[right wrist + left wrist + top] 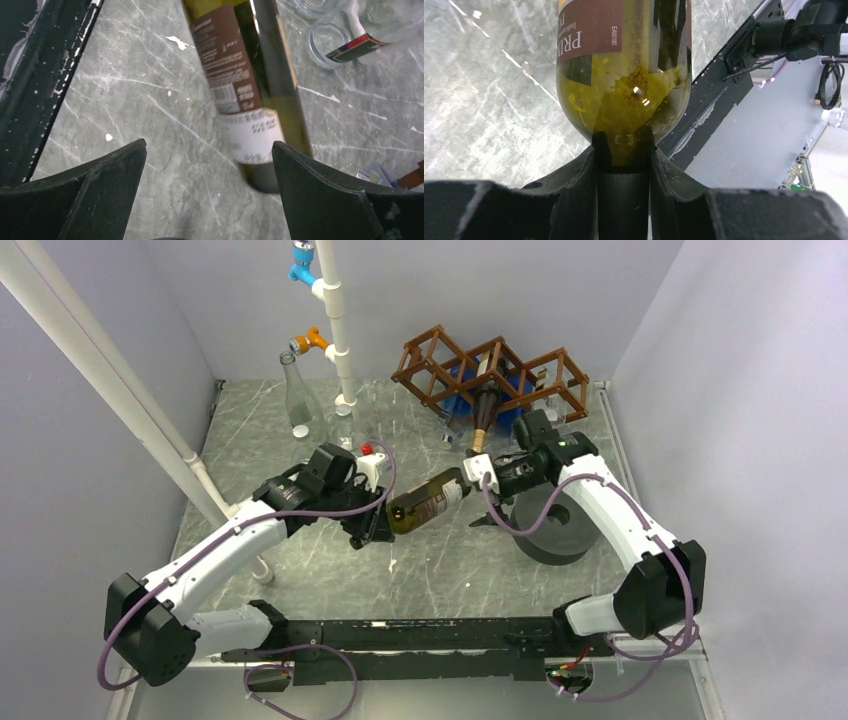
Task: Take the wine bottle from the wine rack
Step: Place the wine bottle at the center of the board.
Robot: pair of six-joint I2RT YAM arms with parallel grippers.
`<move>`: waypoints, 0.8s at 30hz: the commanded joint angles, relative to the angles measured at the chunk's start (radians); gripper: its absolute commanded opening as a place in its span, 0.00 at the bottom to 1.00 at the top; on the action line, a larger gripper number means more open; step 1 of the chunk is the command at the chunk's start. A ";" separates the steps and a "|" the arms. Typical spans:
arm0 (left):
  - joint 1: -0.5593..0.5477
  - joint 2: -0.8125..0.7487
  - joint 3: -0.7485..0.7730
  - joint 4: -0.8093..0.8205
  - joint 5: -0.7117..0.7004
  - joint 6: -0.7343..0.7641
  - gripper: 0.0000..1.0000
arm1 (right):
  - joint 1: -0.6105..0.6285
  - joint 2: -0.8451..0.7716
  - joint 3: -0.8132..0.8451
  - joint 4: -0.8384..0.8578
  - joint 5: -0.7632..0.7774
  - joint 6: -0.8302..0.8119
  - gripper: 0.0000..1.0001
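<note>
A green wine bottle point(428, 500) with a brown label is off the wine rack and lies nearly level over the middle of the table. My left gripper point(368, 527) is shut on its black-capped neck. In the left wrist view the bottle's shoulder point(624, 75) swells just past the gripper point(623, 140). My right gripper point(478, 472) is open at the bottle's base, holding nothing. In the right wrist view the bottle point(235, 75) runs away from the gripper point(209, 145), its base close to the right finger. The brown lattice wine rack point(430, 352) stands at the back with a dark bottle point(486, 408) poking out.
A clear glass bottle point(295, 390) stands at the back left beside white pipes point(335, 320). A dark grey round block point(550, 532) sits under the right arm. Clear glass jars point(325, 44) lie near the rack. Something blue point(462, 400) sits under the rack. Grey walls close three sides.
</note>
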 commanded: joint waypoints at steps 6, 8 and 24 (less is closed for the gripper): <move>-0.024 0.065 0.052 0.091 0.171 -0.019 0.00 | 0.186 0.071 0.062 0.184 0.208 0.128 0.99; -0.026 0.080 0.051 0.101 0.188 -0.023 0.00 | 0.221 0.080 0.052 0.199 0.236 0.139 0.99; -0.027 0.165 0.045 0.151 0.323 -0.020 0.00 | 0.372 0.116 -0.123 0.352 0.389 0.153 0.99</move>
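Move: The wine bottle, already pinched by its neck in the left hand, has the middle of its body about 11 cm to that hand's right, 4 cm ahead and a little below. From the empty right hand the body's middle is some 9 cm left, 2 cm back and 6 cm lower. The black disc lies about 17 cm right and 7 cm back of the right hand; the gold-necked bottle on the rack is roughly 17 cm ahead and 2 cm right. The wine bottle stays gripped by the neck while the left hand eases right, down and back, about 4 cm in all, its wrist rolling some 15 degrees. The right hand, fingers kept wide open, comes in over the body, first mostly left about 6 cm, then mostly down about 7 cm, tipping its fingers steeper to straddle the glass. ##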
